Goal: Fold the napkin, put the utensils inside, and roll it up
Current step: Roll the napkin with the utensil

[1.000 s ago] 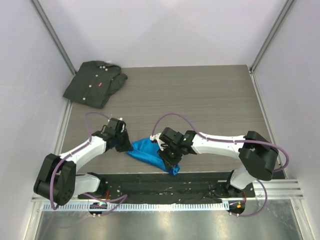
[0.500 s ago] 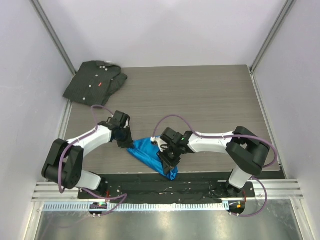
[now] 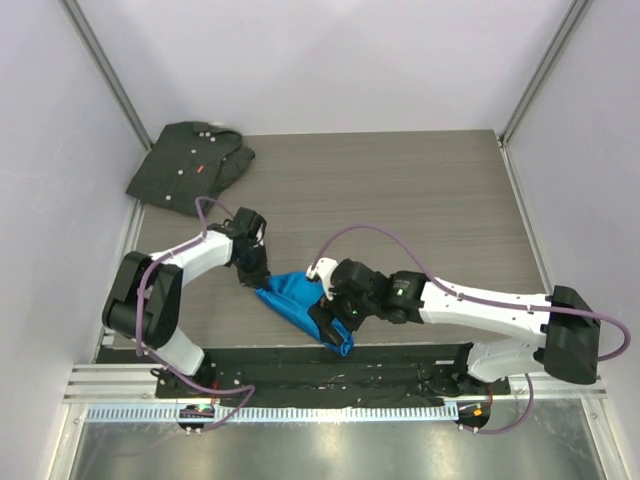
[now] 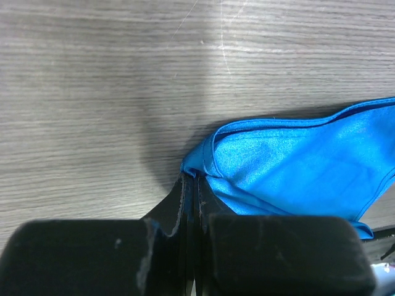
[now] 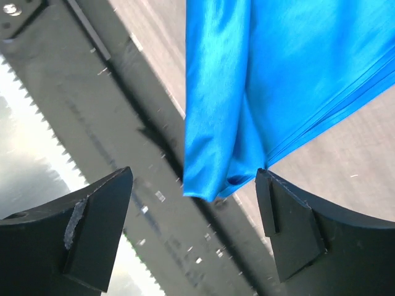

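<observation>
The bright blue napkin (image 3: 292, 300) lies bunched in a narrow strip near the table's front edge, its near end overhanging the black base plate. My left gripper (image 3: 254, 281) is shut on the napkin's left corner (image 4: 199, 165), pinching the hem between its fingertips low over the wood. My right gripper (image 3: 326, 326) stands open above the napkin's near end (image 5: 237, 92); the cloth lies below the two fingers, and the right finger (image 5: 290, 228) sits close to a fold. The utensils are out of view.
A dark buttoned shirt (image 3: 190, 165) lies folded at the back left corner. The black base plate (image 3: 400, 365) and a toothed metal rail (image 3: 330, 412) run along the near edge. Pale walls close in both sides.
My right gripper has opened and let go of the napkin's near end. The left gripper, still pinching its corner, has shifted slightly right and away from the front edge.
</observation>
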`<action>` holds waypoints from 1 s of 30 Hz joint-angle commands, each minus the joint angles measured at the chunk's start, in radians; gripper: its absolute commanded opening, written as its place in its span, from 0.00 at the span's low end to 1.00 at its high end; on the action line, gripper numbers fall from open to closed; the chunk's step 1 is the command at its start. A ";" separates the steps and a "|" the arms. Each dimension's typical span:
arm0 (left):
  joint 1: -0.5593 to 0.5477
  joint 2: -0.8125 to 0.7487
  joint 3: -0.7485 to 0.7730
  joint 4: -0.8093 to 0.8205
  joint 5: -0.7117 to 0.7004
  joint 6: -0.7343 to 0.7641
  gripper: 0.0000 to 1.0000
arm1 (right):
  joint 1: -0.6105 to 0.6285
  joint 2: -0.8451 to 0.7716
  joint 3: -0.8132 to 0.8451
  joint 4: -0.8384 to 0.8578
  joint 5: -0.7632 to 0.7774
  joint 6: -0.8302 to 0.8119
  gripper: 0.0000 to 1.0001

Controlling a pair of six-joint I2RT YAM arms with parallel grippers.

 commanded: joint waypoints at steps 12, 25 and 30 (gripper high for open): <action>0.015 0.098 0.029 -0.024 -0.023 0.058 0.00 | 0.247 0.254 0.107 0.142 0.430 -0.124 0.76; 0.017 0.108 0.032 -0.022 -0.014 0.064 0.00 | 0.211 0.335 0.064 0.176 0.415 -0.134 0.69; 0.017 0.111 0.038 -0.024 -0.004 0.065 0.00 | 0.173 0.346 0.028 0.202 0.351 -0.135 0.68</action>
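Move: The rolled strip of napkin runs from its near right end, by the table's front edge, away to the corner shut in the left fingers. The part near that end lies about 4 cm left, 1 cm ahead and some 9 cm below the open right hand; the held corner is roughly 16 cm left and 11 cm ahead of it, the flat unrolled part some 7 cm ahead and 3 cm left. From the left hand, the near end part lies about 10 cm back and 13 cm right. The left fingers keep their pinch on the napkin corner and hold still while the right hand brings its open fingers down astride the roll near its near right end. The right hand first swings left about 3 cm, then sinks roughly 7.5 cm, easing slightly forward at the last; its fingers tilt some 25 degrees to point more steeply down and draw partly together without shutting. ##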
